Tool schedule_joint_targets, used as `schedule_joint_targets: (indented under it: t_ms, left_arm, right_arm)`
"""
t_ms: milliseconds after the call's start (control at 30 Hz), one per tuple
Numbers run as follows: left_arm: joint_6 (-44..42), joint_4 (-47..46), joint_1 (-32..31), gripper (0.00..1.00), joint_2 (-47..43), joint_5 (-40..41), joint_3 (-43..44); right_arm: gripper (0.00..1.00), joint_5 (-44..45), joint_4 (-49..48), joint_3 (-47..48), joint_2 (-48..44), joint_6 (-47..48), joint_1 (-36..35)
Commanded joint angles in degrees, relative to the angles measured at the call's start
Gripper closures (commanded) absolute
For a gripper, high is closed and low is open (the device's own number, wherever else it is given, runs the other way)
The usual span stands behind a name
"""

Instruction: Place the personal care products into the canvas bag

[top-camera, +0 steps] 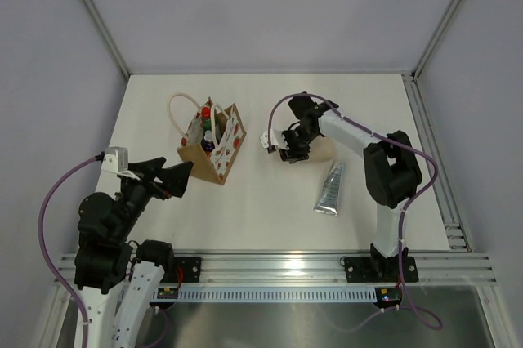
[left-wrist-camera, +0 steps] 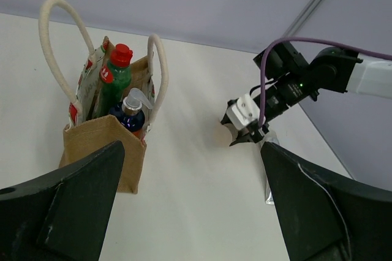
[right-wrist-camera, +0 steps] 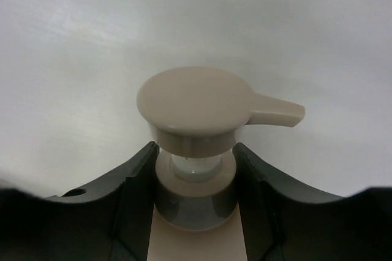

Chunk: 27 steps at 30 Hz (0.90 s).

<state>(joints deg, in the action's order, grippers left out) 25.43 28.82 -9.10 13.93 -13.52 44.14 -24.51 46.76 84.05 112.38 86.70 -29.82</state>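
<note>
The canvas bag (top-camera: 211, 152) (left-wrist-camera: 101, 141) stands upright left of centre, its white rope handles up. Inside it are a green bottle with a red cap (left-wrist-camera: 114, 77) (top-camera: 207, 118) and a dark blue pump bottle (left-wrist-camera: 130, 114). The beige bottle (top-camera: 322, 148) lies on the table to the right. My right gripper (top-camera: 288, 145) (right-wrist-camera: 196, 154) is shut on its neck collar, just below the pump head (right-wrist-camera: 196, 105). A silver squeeze tube (top-camera: 329, 188) (left-wrist-camera: 268, 192) lies nearer the front. My left gripper (top-camera: 176, 176) (left-wrist-camera: 191, 151) hangs open and holds nothing, just in front of the bag.
The white table (top-camera: 261, 217) is bounded by an aluminium rail (top-camera: 286, 265) at the front and by frame posts at the back corners. The right arm's elbow (top-camera: 392, 170) rises beside the silver tube.
</note>
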Motion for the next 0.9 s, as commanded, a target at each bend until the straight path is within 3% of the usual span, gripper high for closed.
schedule_joint_targets:
  t_ms: [0, 200, 400, 667, 867]
  left_arm:
    - [0.9, -3.6, 0.2, 0.01, 1.0, -2.4, -1.0]
    - [0.7, -3.6, 0.2, 0.01, 0.9, -2.1, -1.9]
    - [0.7, -3.2, 0.2, 0.01, 0.3, -1.7, -3.4]
    - [1.0, -2.8, 0.2, 0.01, 0.0, -1.5, -3.8]
    - [1.0, -2.4, 0.2, 0.01, 0.0, -1.7, -4.1]
  right_arm:
    - [0.87, -13.4, -1.0, 6.8, -3.6, -19.8, 1.6]
    - [0.99, -25.2, -3.3, 12.2, -4.6, -37.7, 5.6]
    - [1.0, -32.6, -14.4, 9.1, -6.3, -53.5, 7.8]
    - [1.0, -35.8, -30.9, 4.4, -7.2, -71.5, 9.3]
    - [1.0, -35.1, -36.3, 6.3, -7.8, -80.8, 9.5]
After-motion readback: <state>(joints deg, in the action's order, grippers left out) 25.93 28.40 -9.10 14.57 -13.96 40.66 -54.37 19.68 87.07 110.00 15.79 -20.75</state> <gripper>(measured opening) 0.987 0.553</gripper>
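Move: The beige pump bottle is already held by its neck in the right hand, low over the table. The canvas bag it is meant for stands about 24 cm to that hand's left and 2 cm farther out, its middle roughly level in height. Inside the bag, the green bottle is some 7 cm farther out than the hand; the silver tube lies about 11 cm back and 12 cm right. The bag is some 16 cm ahead of the left hand, 2 cm right and 24 cm below. The beige pump bottle, still pinched at the neck, is carried up about 11 cm by the right hand and some 5 cm left towards the canvas bag, drifting a little forward. On the way the wrist swings the fingers from steeply down to pointing mostly left, turning some 40 degrees clockwise, with the grip unchanged. The left hand, open and empty, sinks about 2.5 cm. ##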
